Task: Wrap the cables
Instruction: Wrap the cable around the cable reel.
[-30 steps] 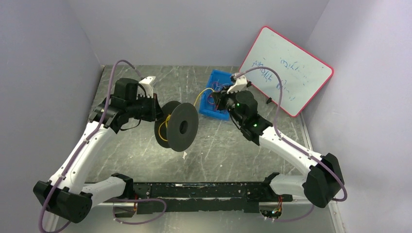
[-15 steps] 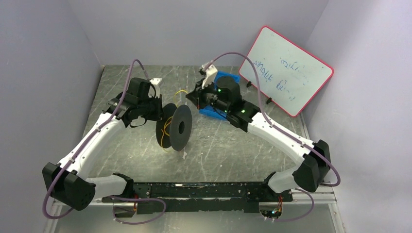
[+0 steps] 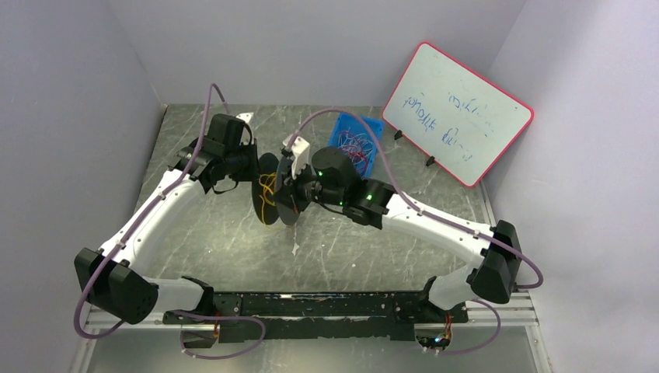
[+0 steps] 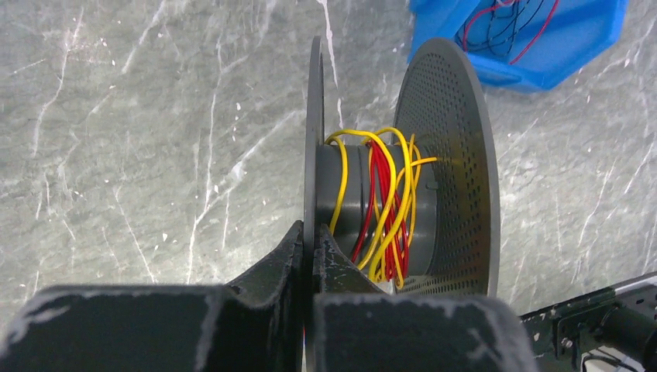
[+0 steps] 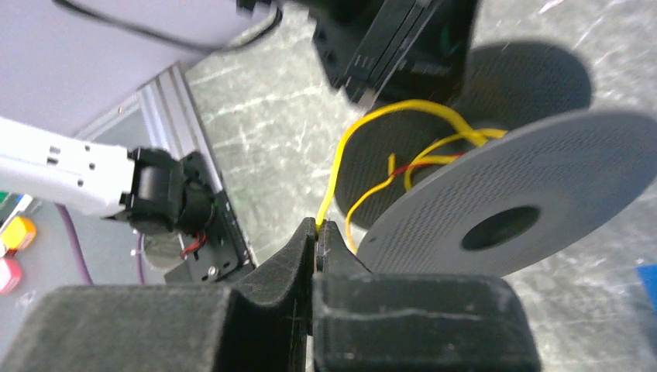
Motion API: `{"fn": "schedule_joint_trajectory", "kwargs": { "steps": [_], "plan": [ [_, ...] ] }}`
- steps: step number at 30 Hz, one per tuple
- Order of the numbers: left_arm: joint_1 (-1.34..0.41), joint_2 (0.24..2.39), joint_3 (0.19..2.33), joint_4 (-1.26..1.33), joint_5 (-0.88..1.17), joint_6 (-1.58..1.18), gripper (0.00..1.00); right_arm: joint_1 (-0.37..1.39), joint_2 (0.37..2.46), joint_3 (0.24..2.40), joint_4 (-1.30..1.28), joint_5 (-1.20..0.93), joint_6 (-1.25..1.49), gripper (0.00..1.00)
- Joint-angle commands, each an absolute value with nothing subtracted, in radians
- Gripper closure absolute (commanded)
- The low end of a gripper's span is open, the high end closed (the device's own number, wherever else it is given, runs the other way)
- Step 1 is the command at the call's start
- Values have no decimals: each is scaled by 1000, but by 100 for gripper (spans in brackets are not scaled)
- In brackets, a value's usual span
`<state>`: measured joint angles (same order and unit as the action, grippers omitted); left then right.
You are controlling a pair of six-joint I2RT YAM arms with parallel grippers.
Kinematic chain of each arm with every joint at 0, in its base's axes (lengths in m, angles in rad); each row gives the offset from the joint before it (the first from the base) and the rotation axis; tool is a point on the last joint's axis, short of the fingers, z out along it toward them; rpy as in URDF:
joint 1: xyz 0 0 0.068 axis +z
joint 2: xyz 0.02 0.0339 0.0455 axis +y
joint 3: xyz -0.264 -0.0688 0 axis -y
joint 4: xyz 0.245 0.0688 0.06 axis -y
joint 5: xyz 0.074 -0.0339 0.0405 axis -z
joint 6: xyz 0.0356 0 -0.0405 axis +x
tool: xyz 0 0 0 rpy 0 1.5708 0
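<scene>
A black spool (image 3: pixel 280 203) hangs above the table, edge-on in the top view. My left gripper (image 4: pixel 312 230) is shut on its thin solid flange (image 4: pixel 314 139). Yellow and red cables (image 4: pixel 387 203) are wound loosely round the hub, beside the perforated flange (image 4: pixel 459 155). My right gripper (image 5: pixel 318 225) is shut on a yellow cable (image 5: pixel 364 122) that arcs up from its tips to the hub. In the top view the right gripper (image 3: pixel 287 189) is just in front of the spool. More cables, red and black, lie tangled in the blue bin (image 3: pixel 371 134).
A red-framed whiteboard (image 3: pixel 457 113) leans at the back right, behind the blue bin (image 4: pixel 569 48). A black rail (image 3: pixel 326 305) runs along the near table edge between the arm bases. Grey walls close in the left, back and right sides.
My right arm has swung left from the blue bin to the front of the spool, bringing the yellow cable with it. The left arm has turned the spool more edge-on.
</scene>
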<state>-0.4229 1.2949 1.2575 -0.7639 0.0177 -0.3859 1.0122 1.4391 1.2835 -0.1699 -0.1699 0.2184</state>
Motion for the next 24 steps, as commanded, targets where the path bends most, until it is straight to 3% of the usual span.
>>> {"fn": "schedule_joint_trajectory", "kwargs": {
  "steps": [1,11,19,24],
  "plan": [
    [-428,1293,1323,-689,-1,-442,93,1044,1418,1221,-164,-193,288,100],
    [-426,1289,1344,-657,2,-485,93,1100,1419,1103,-101,-72,414,99],
    [-425,1278,1349,-658,-11,-488,93,1112,1399,1031,-76,-40,433,76],
    [-412,1267,1350,-657,-33,-488,93,1118,1368,1008,-75,-32,433,68]
  ]
}}
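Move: The reel hangs upright in the left hand's pinch, its middle about 2 cm ahead of that hand, 5 cm right and 7 cm lower. From the right hand, shut on the yellow cable's end, the reel is some 7 cm ahead, 3 cm left and 9 cm below. The left fingers on its rim are about 5 cm ahead and 8 cm left of the right hand; the blue bin is roughly 20 cm ahead, 17 cm right and 25 cm down. The yellow cable's end is drawn down on the base side of the reel by the right hand, which sinks about 10 cm in all and comes back some 4 cm early on, tipping around 15 degrees. Late in the descent its fingers open part way and let the cable go. The left hand keeps its pinch on the left flange, easing up and slightly forward. ##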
